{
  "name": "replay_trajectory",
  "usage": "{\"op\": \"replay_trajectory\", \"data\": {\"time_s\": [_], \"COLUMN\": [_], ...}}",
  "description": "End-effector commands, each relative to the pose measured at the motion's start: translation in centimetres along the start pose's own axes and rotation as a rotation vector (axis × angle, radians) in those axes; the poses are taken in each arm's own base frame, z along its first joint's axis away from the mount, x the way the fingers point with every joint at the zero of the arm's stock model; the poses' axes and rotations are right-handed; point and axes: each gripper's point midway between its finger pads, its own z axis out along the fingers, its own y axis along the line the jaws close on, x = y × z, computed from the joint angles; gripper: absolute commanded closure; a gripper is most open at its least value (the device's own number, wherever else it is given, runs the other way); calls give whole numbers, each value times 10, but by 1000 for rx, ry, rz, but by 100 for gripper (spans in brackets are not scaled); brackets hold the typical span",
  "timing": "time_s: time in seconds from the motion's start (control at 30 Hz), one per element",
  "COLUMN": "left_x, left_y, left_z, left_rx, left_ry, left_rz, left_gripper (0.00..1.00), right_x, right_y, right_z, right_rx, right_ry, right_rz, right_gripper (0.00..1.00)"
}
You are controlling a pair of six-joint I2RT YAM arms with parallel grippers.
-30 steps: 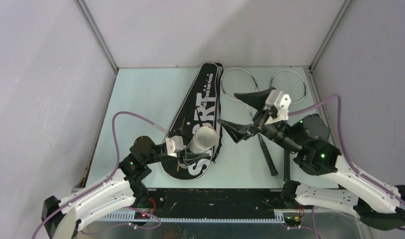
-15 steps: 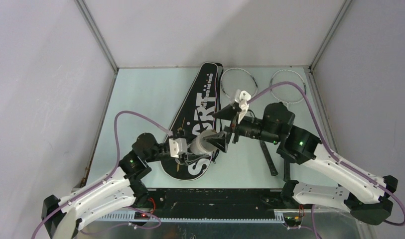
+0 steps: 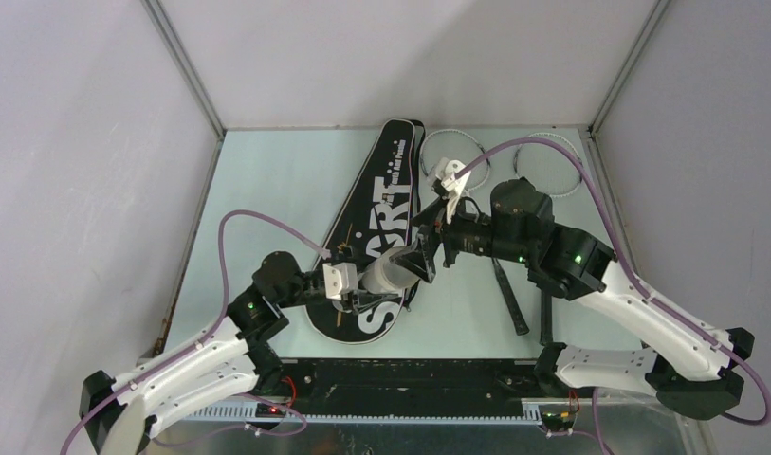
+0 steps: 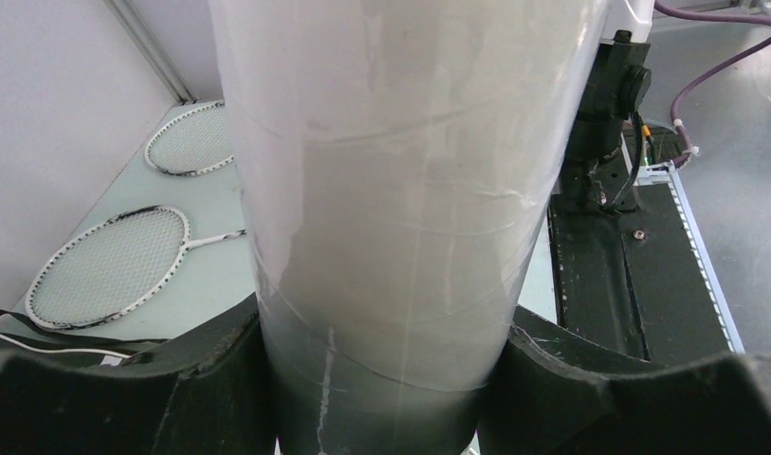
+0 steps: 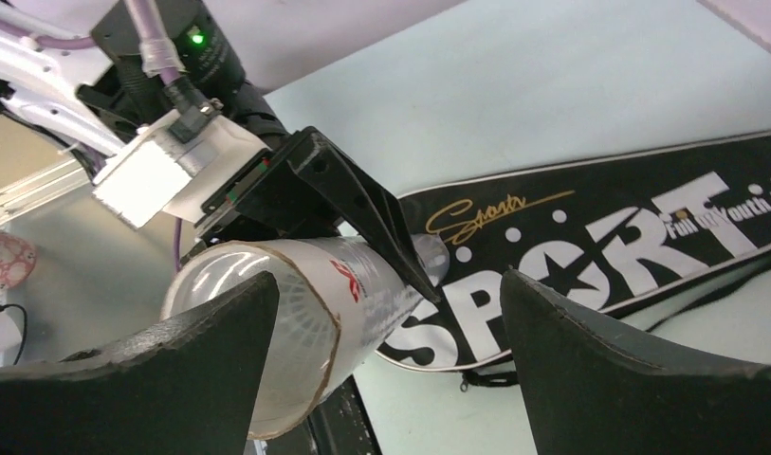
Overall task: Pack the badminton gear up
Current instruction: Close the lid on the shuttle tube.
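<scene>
A long white tube (image 3: 389, 270) is held tilted over the black bag (image 3: 383, 204) lettered "SPORT", with my left gripper (image 3: 372, 287) shut on it. In the left wrist view the tube (image 4: 400, 190) fills the frame between both black fingers (image 4: 154, 379). My right gripper (image 3: 427, 248) stands open at the tube's open end. In the right wrist view the left finger partly hides the tube's mouth (image 5: 267, 332), where white feather ribs show inside, with the bag (image 5: 628, 227) behind. Two silver rackets (image 3: 509, 284) lie right of the bag, heads toward the back wall.
Grey enclosure walls stand close around the pale green table (image 3: 267, 190). A black rail (image 3: 410, 374) runs along the near edge between the arm bases. Purple cables (image 3: 258, 223) loop above both arms. A pink object (image 5: 2, 261) sits off the table's edge.
My right arm has swung left from above the rackets to the tube's open end, its jaws narrowing a little. The left gripper still holds the tube, now tipped slightly more toward the right arm.
</scene>
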Motion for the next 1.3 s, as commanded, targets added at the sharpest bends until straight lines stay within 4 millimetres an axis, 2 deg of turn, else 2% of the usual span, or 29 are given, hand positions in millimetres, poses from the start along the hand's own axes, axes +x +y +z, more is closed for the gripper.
{"op": "replay_trajectory", "data": {"time_s": [0.0, 0.07, 0.17, 0.27, 0.3, 0.47, 0.73, 0.83, 1.03, 1.17, 1.27], "left_x": [-11, -13, -14, -14, -14, -13, -5, -3, 9, 13, 14], "left_y": [5, 5, 5, 6, 6, 6, -4, -11, -35, -39, -34], "left_z": [1, 0, -2, -3, -3, -3, -3, -4, -12, -18, -19], "left_rx": [-1, -4, -10, -17, -19, -20, 38, 85, 227, 251, 234], "left_ry": [-7, -13, -19, -16, -17, -13, 7, 6, 32, 45, 53], "left_rz": [47, 52, 55, 54, 54, 49, 74, 94, 202, 265, 329], "left_gripper": [45, 45, 45, 45, 45, 45, 45, 45, 45, 44, 43], "right_x": [54, 50, 30, 9, 3, -19, -24, -29, -17, 10, 32], "right_y": [-31, -38, -49, -53, -48, -20, -7, 7, 31, 54, 69], "right_z": [3, 0, -16, -31, -38, -45, -47, -52, -65, -77, -87], "right_rx": [165, 209, 301, 337, 315, 164, 91, 13, -123, -280, -393], "right_ry": [227, 210, 123, 28, -6, -119, -147, -186, -224, -207, -194], "right_rz": [43, 45, 32, 4, -6, -50, -88, -132, -213, -330, -391], "right_gripper": [12, 12, 12, 11, 10, 9, 9, 9, 8, 8, 8]}}
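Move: The lid on the shuttle tube's mouth is about 4 cm back, 3 cm left and 3 cm below the right hand. The racket bag's middle lies some 25 cm ahead, 14 cm left; the nearer racket's roughly 21 cm ahead, 21 cm right, both about 36 cm down. From the left hand, still gripping the tube, the lid is about 9 cm right, level ahead-and-back, 10 cm above. Open right hand leaves the lid, 5 cm right then 8 back; left draws the held tube 4 back. ##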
